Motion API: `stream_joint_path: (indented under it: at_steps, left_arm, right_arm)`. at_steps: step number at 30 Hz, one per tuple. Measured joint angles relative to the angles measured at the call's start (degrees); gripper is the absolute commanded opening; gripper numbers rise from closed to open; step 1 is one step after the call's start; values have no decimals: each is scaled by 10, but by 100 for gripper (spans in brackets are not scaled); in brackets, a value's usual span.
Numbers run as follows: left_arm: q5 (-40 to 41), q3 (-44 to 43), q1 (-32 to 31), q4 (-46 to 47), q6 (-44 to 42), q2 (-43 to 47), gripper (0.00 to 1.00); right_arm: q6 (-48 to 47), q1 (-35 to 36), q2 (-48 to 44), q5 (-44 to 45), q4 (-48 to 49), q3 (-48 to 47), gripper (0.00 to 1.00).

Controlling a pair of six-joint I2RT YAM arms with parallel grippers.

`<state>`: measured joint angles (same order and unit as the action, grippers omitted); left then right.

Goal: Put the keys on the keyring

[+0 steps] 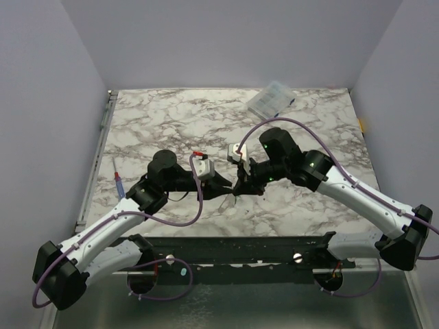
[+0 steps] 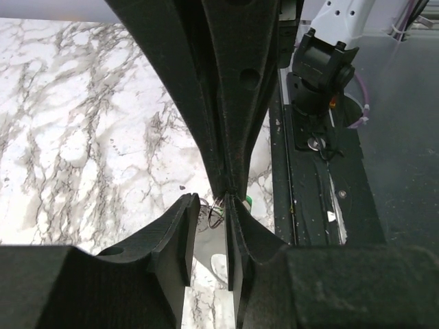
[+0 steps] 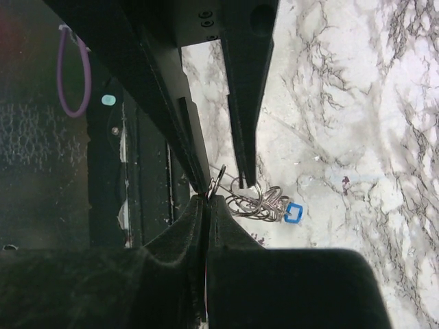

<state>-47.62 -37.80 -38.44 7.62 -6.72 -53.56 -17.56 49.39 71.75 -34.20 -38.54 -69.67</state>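
Observation:
Both grippers meet tip to tip over the marble near the table's front middle. My right gripper (image 3: 208, 197) (image 1: 241, 186) is shut on a thin silvery loop of the keyring (image 3: 217, 179). A tangle of silvery rings (image 3: 257, 200) hangs from that loop, well above the table, and ends in the blue key head (image 3: 293, 213). My left gripper (image 2: 208, 200) (image 1: 228, 186) stands open with a narrow gap, and ring wire (image 2: 215, 214) shows between its tips. One of its fingers (image 3: 243, 137) pokes into the ring tangle. A bit of the green key head (image 2: 248, 202) peeks out beside the right finger.
A clear plastic compartment box (image 1: 271, 99) sits at the table's back right. A red and blue pen-like tool (image 1: 119, 185) lies by the left edge. The black mounting rail (image 1: 240, 247) runs along the front edge, in front of both grippers.

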Motion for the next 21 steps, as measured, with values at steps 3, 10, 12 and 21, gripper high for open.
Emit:
stream_joint_path:
  at_steps: [3, 10, 12, 21]
  left_arm:
    - [-9, 0, -1, 0, 3, -3, 16]
    - [-24, 0, -1, -1, 9, -13, 0]
    - [-26, 0, -1, -2, 10, -14, 0]
    - [-30, 0, -2, 2, 16, -14, 0]
  right_arm:
    - [-1, 0, 0, 3, 0, 0, 1]
    - [-5, 0, -2, 9, 3, 8, 1]
    - [-5, -1, -2, 10, 4, 9, 1]
    - [-4, -1, -26, 10, 32, 35, 9]
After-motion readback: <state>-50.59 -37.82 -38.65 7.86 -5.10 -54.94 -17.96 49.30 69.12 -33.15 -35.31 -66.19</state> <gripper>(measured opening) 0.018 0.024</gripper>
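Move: The keyring's upright wire loop stands in the right fingertips, about 2 cm to the left hand's right, 1 cm back and level with it, just off the open left tips. From the right hand it is about 1 cm left and level. The blue-tagged wire bundle hangs some 5 cm below the right hand, 3 cm ahead and 2 cm to the left; the green tag hangs about 5 cm below that hand, 2 cm back and 1 cm left. Closing fully from about a third open, the left fingers pinch the wire loop right at the tips of the right gripper, while the left hand slides about 1 cm back and slightly down to bring its tips into line. The right gripper stays shut, keeping its hold on the wire and barely moving. ##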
